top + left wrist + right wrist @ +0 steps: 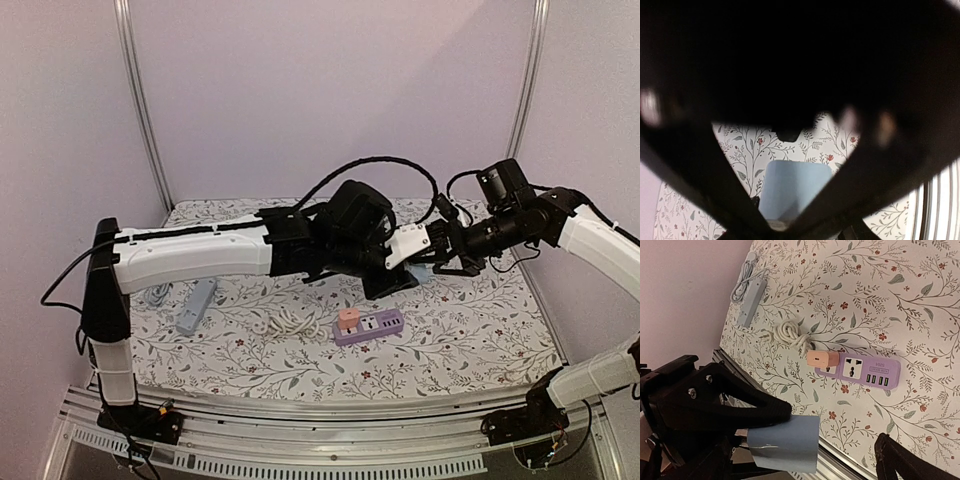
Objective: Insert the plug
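Observation:
A blue plug [785, 442] hangs in the air between the two arms, above the table's right side. In the top view my left gripper [410, 268] is shut on the blue plug [424, 271]. The left wrist view is mostly dark, with the plug [795, 187] showing between that gripper's [795, 205] two black fingers. My right gripper [447, 262] faces it from the right and stands open [832, 432], one finger [767, 410] beside the plug's upper edge. A purple power strip [372, 326] lies below with a pink adapter [348, 318] in one socket.
A grey-blue power strip [197, 306] with a white cord lies at the left of the floral table cover [460, 340]. A coiled white cable [290, 322] rests beside the purple strip [865, 371]. Metal rails run along the near table edge [330, 405].

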`<state>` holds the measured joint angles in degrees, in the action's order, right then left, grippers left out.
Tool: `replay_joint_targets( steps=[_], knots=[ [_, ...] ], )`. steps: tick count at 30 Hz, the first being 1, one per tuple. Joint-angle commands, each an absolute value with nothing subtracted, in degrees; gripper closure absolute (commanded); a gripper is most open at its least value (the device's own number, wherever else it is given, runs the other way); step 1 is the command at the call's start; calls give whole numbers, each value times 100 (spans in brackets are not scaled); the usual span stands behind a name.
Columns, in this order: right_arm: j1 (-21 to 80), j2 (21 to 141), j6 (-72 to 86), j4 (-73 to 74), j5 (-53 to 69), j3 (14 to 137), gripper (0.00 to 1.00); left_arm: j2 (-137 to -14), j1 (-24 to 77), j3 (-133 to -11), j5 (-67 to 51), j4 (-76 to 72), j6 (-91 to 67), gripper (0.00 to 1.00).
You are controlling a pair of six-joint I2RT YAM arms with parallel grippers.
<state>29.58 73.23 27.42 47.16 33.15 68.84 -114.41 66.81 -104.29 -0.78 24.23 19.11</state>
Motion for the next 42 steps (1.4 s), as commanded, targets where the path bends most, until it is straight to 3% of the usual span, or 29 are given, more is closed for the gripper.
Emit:
replay_joint_targets(
  steps=[1, 16, 23, 30, 42],
  knots=[
    [2919, 6894, 2756, 4524, 3130, 7153, 1, -10737, 6727, -9795, -18, 1830, 1559, 100],
    [2896, 6526, 3235, 3179, 4800, 7121, 1, -9028, 6300, -7741, -337, -633, 135, 100],
    [2868, 6724, 3584, 2730, 5712, 7143, 2, -8818, 6241, -7269, -927, -1576, -170, 100],
    [2868, 6909, 4164, 2230, 6336, 6940, 12, -8803, 6241, -7156, -1638, -2036, -102, 100],
    [2874, 6803, 4775, 1777, 6614, 6615, 34, -9105, 6241, -7549, -1849, -1718, 158, 100]
  ],
)
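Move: The left hand holds the blue plug, its middle about 1 cm to the right of and 1 cm below the hand point; the right hand's open fingers, its receiving place, are some 3 cm right and 1 cm ahead. The power strip lies about 7 cm left, 3 cm ahead and 21 cm below the left hand, with the orange plug on it 12 cm left and 2 cm ahead. From the right hand, the blue plug sits roughly 2 cm left, 1 cm back and 2 cm lower. Both hands rise about 13 cm and tilt towards level, left keeping the blue plug, right fingers partly closing. ##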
